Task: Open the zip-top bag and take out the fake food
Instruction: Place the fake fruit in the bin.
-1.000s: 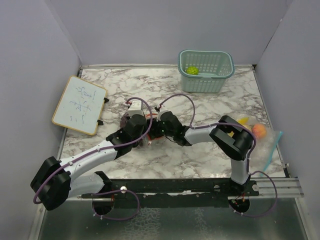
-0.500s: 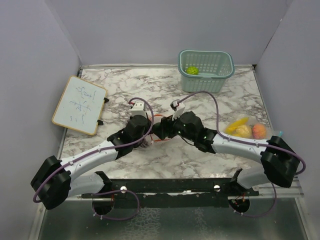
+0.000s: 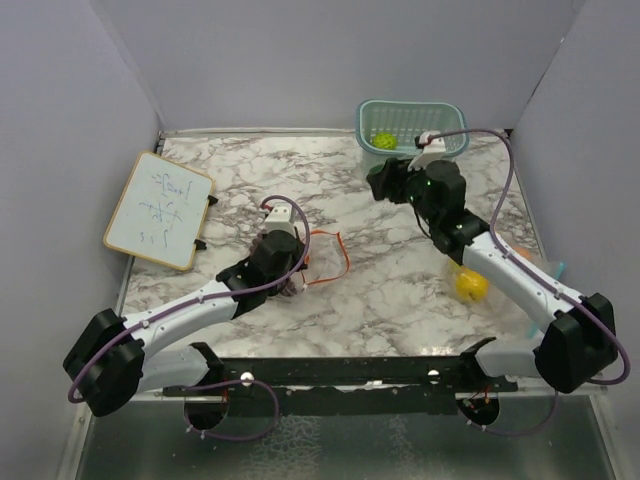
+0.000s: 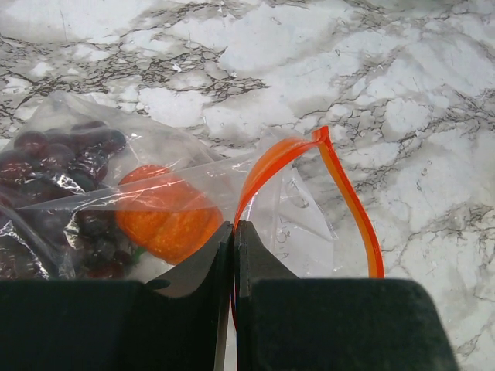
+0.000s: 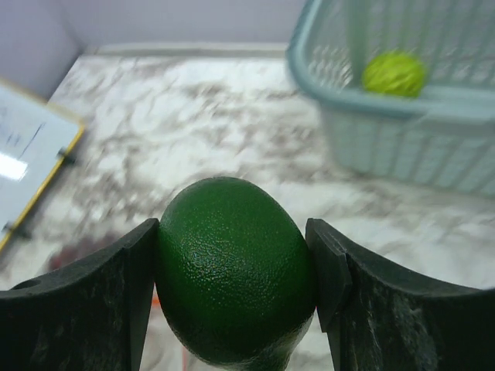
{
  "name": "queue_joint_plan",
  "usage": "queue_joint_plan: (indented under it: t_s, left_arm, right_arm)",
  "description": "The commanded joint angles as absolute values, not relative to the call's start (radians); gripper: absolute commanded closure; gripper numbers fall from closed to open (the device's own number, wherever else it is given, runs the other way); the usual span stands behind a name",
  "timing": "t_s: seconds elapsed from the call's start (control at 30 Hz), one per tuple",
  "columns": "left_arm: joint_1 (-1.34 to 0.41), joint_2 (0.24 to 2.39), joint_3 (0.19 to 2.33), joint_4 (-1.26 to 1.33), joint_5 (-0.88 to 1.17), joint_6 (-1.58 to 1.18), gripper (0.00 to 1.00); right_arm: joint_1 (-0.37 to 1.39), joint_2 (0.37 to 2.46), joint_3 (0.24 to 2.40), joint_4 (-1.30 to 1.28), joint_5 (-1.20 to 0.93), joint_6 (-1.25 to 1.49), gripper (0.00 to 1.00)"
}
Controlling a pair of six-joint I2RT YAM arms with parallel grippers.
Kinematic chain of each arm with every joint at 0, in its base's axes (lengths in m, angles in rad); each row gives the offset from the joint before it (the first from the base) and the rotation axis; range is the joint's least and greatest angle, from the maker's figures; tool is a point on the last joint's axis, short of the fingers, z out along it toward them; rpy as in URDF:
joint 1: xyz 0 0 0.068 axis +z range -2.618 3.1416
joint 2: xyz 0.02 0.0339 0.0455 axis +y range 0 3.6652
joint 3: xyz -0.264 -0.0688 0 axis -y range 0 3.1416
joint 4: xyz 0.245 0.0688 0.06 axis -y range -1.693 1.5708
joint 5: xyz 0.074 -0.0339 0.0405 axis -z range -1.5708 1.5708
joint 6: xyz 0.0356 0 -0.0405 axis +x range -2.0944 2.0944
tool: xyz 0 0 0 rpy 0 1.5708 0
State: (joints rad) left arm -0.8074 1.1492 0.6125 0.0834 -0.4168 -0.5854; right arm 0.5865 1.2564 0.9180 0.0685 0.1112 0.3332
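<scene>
The clear zip-top bag [image 4: 302, 224] lies mid-table with its orange zip strip [image 3: 335, 255] gaping. My left gripper [image 4: 233, 226] is shut on that strip's near edge. Inside the bag sit an orange fruit [image 4: 166, 220] and a purple grape bunch [image 4: 66, 174]. My right gripper [image 5: 232, 228] is shut on a dark green fruit [image 5: 236, 270], held in the air in front of the teal basket [image 5: 402, 116]. In the top view the right gripper [image 3: 385, 182] hangs by the basket's [image 3: 445, 150] left front corner. A bumpy yellow-green ball [image 3: 384, 141] lies in the basket.
Yellow fruit lies in a second clear bag at the right, partly under my right forearm. A small whiteboard [image 3: 158, 210] rests at the far left. Grey walls close in the table on three sides.
My right arm has swung from the bag's mouth at mid-table up to the back right, carrying the dark green fruit to the basket. The left gripper has stayed on the zip strip.
</scene>
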Motion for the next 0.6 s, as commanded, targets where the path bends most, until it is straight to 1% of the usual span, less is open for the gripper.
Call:
queue_joint_plan:
  t_s: [0.0, 0.1, 0.27, 0.43, 0.57]
  left_arm:
    - [-0.811, 1.160, 0.622, 0.105, -0.385, -0.594, 0.92]
    - [-0.810, 1.155, 0.622, 0.089, -0.386, -0.597, 0.92]
    - [-0.809, 1.119, 0.620, 0.056, -0.403, -0.591, 0.92]
    - [-0.810, 1.105, 0.624, 0.034, -0.425, -0.578, 0.92]
    - [-0.808, 1.107, 0.621, 0.035, -0.430, -0.576, 0.92]
  right_arm:
    - [0.424, 1.405, 1.134, 0.072, 0.023, 0.255, 0.41]
    - [0.336, 1.548, 1.283, 0.063, -0.005, 0.256, 0.41]
    - [0.245, 1.743, 1.496, 0.038, -0.003, 0.258, 0.40]
    - [0.212, 1.885, 1.645, 0.002, 0.001, 0.247, 0.39]
    - [0.209, 1.981, 1.772, -0.066, 0.004, 0.216, 0.35]
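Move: The right hand already holds the dark green fruit in the air; the bin it is bound for lies about 26 cm ahead and 15 cm to its right, its middle some 17 cm lower. Inside the bin the light green fruit sits about 4 cm farther out and 6 cm to the left of the bin's middle, while the zip-top bag's open mouth is roughly 11 cm left of the right hand and 6 cm back. From the left hand the bin is some 33 cm ahead and 29 cm right. The right hand sweeps fast outward with the dark green fruit, about 22 cm forward and 10 cm to the right, rising some 5 cm on the way and then sinking back most of that as it slows over the bin. Its wrist swings about 15 degrees clockwise and the fingers keep their grip on the fruit, while the left hand stays where it is and goes on pinching the bag by its zip edge. ##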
